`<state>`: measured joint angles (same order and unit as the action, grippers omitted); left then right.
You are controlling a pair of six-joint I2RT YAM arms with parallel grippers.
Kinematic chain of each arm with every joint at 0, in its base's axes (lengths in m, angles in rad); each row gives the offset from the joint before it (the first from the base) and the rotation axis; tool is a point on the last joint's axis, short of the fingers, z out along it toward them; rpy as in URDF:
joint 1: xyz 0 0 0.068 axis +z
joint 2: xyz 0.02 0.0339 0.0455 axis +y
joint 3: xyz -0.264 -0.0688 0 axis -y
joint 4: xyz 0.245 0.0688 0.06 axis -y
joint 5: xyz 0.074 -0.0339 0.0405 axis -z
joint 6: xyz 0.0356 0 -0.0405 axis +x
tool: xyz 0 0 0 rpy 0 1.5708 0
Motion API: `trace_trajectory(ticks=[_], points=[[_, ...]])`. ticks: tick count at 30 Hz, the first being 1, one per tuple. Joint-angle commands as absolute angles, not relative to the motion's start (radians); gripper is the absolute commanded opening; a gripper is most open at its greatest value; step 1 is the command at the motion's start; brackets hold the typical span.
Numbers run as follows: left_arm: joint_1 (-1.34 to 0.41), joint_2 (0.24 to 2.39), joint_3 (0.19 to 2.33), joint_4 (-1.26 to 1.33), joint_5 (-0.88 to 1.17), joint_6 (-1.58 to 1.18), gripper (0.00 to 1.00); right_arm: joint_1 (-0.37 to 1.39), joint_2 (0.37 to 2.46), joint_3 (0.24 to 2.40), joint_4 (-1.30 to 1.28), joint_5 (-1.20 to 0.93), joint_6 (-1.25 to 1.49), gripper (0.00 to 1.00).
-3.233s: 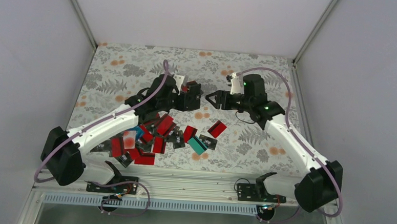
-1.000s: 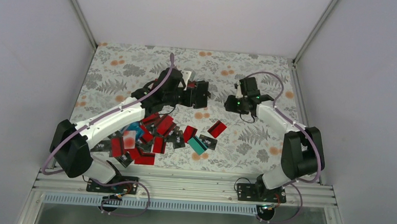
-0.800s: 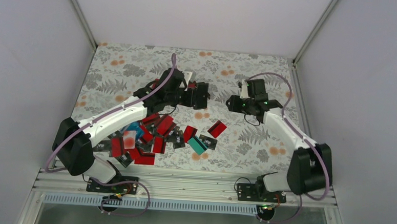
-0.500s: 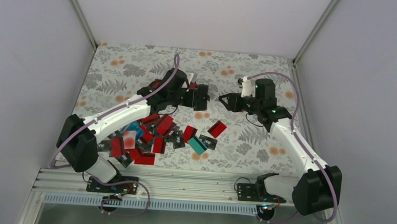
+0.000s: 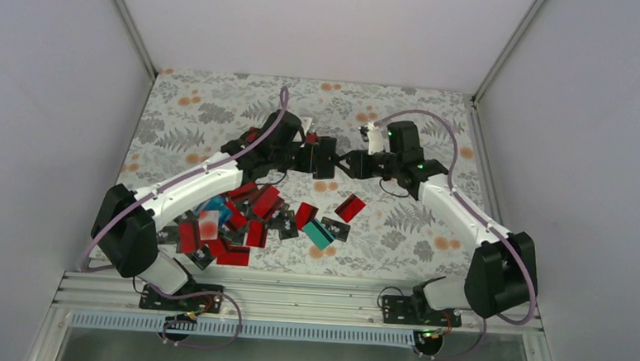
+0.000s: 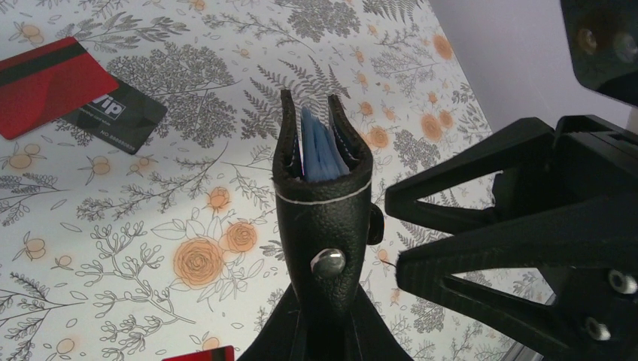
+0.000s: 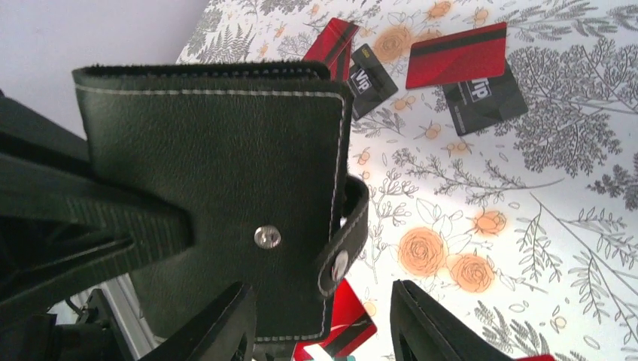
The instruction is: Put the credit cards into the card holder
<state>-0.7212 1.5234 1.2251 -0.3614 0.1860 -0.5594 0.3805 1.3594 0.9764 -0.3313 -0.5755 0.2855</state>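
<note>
My left gripper (image 5: 305, 157) is shut on the black card holder (image 5: 323, 156) and holds it above the table. In the left wrist view the card holder (image 6: 323, 203) stands edge-on between the jaws, its mouth open, with blue cards (image 6: 320, 154) inside. My right gripper (image 5: 352, 163) is open right beside the holder. In the right wrist view the card holder (image 7: 218, 173) fills the left, its snap strap (image 7: 347, 226) hanging loose between my open right fingers (image 7: 226, 323). Loose credit cards (image 5: 232, 221) lie heaped on the table below.
A red card (image 5: 349, 207) and a teal card (image 5: 317, 234) lie apart from the heap. A red card (image 6: 45, 83) and a black VIP card (image 6: 116, 114) lie on the floral cloth (image 5: 196, 116). White walls and metal rails (image 5: 294, 295) border the table.
My right gripper swung away toward the right, then came back left and now sits against the holder's end. The left arm kept the holder almost still.
</note>
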Motion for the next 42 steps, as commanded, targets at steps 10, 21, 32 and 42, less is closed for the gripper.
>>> trace_trajectory(ticks=[10, 21, 32, 42], points=[[-0.720, 1.523, 1.246, -0.344, 0.207, -0.568, 0.02, 0.420, 1.456, 1.061, -0.323, -0.474, 0.308, 0.35], [-0.721, 1.522, 1.230, -0.332, 0.211, -0.568, 0.02, 0.420, 1.486, 1.059, -0.315, -0.462, 0.311, 0.11], [-0.719, 1.521, 1.128, -0.287, 0.204, -0.581, 0.02, 0.420, 1.452, 0.978, -0.321, -0.545, 0.310, 0.04], [-0.715, 1.635, 1.042, -0.167, 0.219, -0.594, 0.02, 0.420, 1.525, 0.920, -0.318, -0.600, 0.325, 0.04]])
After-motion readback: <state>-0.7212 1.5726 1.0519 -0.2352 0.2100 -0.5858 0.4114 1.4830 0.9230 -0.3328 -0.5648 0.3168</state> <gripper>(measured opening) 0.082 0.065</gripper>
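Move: The card holder's loose closing strap lies about 2 cm ahead of the right hand, 2 cm to its left and some 2 cm lower; the holder's middle is roughly 4 cm left, 1 cm ahead. On the table some 18 cm below, a red card lies about 6 cm back and 3 cm right, another red one about 12 cm ahead and 10 cm left. From the left hand, gripping the holder, the strap is about 6 cm right, 1 cm ahead, 3 cm lower. Easing forward and down about 3 cm each onto the strap beside the holder, the half-open right fingers close and pinch it while the left hand keeps its grip and stays still. Then both hands sink together, the left about 7 cm and the right another 4 cm or so, while the right also draws back 3 to 4 cm. ##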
